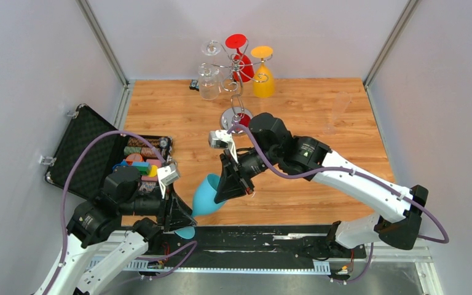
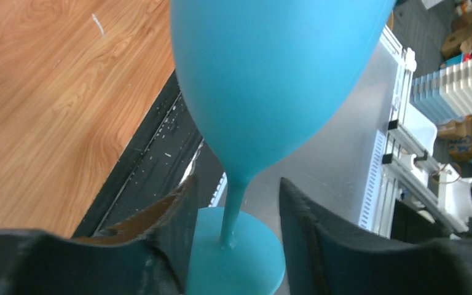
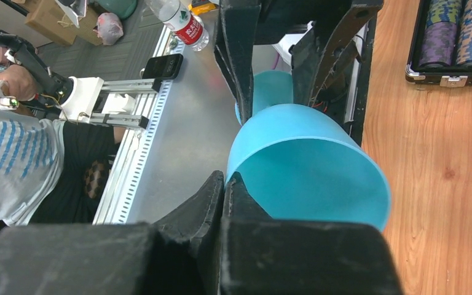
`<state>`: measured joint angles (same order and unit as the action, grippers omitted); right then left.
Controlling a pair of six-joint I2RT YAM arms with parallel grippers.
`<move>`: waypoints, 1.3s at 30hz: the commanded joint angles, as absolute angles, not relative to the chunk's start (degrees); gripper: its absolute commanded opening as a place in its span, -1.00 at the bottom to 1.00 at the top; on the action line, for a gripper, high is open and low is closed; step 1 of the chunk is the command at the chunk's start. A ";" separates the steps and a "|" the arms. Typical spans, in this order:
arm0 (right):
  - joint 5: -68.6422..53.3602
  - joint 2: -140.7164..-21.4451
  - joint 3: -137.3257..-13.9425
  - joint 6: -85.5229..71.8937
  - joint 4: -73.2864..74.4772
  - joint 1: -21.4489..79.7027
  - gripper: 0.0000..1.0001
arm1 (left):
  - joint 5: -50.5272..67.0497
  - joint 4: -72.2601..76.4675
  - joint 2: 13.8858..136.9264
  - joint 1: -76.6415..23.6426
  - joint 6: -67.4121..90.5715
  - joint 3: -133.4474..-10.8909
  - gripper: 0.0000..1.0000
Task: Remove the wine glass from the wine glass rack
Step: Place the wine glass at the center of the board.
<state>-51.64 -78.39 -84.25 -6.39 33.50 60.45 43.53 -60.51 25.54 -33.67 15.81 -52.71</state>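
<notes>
A blue wine glass (image 1: 208,196) hangs tilted in the air over the table's near edge, between my two arms. My right gripper (image 1: 227,190) is shut on its rim, one finger inside the bowl (image 3: 307,160) and one outside, the tips meeting at the rim (image 3: 226,179). My left gripper (image 1: 181,221) is open around the stem (image 2: 236,209), with a gap on each side and the round foot (image 2: 239,258) beyond the fingers. The chrome wine glass rack (image 1: 236,92) stands at the back of the table.
On the rack hang a clear glass (image 1: 209,83), a red glass (image 1: 241,61) and a yellow glass (image 1: 262,77). A clear flute (image 1: 338,110) stands at the right. An open black case (image 1: 98,157) of coloured chips lies at the left.
</notes>
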 commanded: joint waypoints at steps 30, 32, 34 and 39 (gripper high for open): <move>-18.02 -59.30 -74.38 -9.05 53.99 37.40 -1.00 | 35.82 -55.46 25.73 -33.58 16.91 -52.80 1.00; -15.40 -60.26 -75.33 -9.46 55.49 35.09 -1.00 | 35.76 -55.55 25.72 -33.59 16.63 -52.82 1.00; -12.66 -61.18 -76.31 -9.87 56.68 32.96 -1.00 | 35.65 -55.48 25.67 -33.58 16.36 -52.61 1.00; -2.57 -64.26 -78.16 -10.02 59.55 29.58 -1.00 | 35.68 -55.21 25.93 -33.63 15.87 -52.28 1.00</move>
<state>-13.45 -62.61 -74.74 -8.62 56.86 31.31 35.62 -57.30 25.28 -33.67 17.17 -52.64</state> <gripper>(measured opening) 0.006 0.997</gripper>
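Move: The right hand already holds the blue wine glass by its rim; the open board right of its middle, where the glass is headed, is about 25 cm ahead, 22 cm right and 33 cm below. From that hand, the standing clear glass is some 35 cm ahead, 38 cm right and 23 cm down, and the rack about 39 cm ahead, 2 cm right and 16 cm down. The glass's middle is roughly 2 cm ahead, 4 cm right and 3 cm above the left hand, whose fingers are half open around the stem. The left fingers go on opening from about half to fully wide and leave the stem free, the left hand easing some 2.5 cm forward. Keeping its pinch on the rim, the right hand first sinks and draws off to the right, then sweeps forward too, about 19 cm right, 16 cm forward and 8 cm down over the board, its wrist swinging some 60 degrees clockwise with its left side dipping. ##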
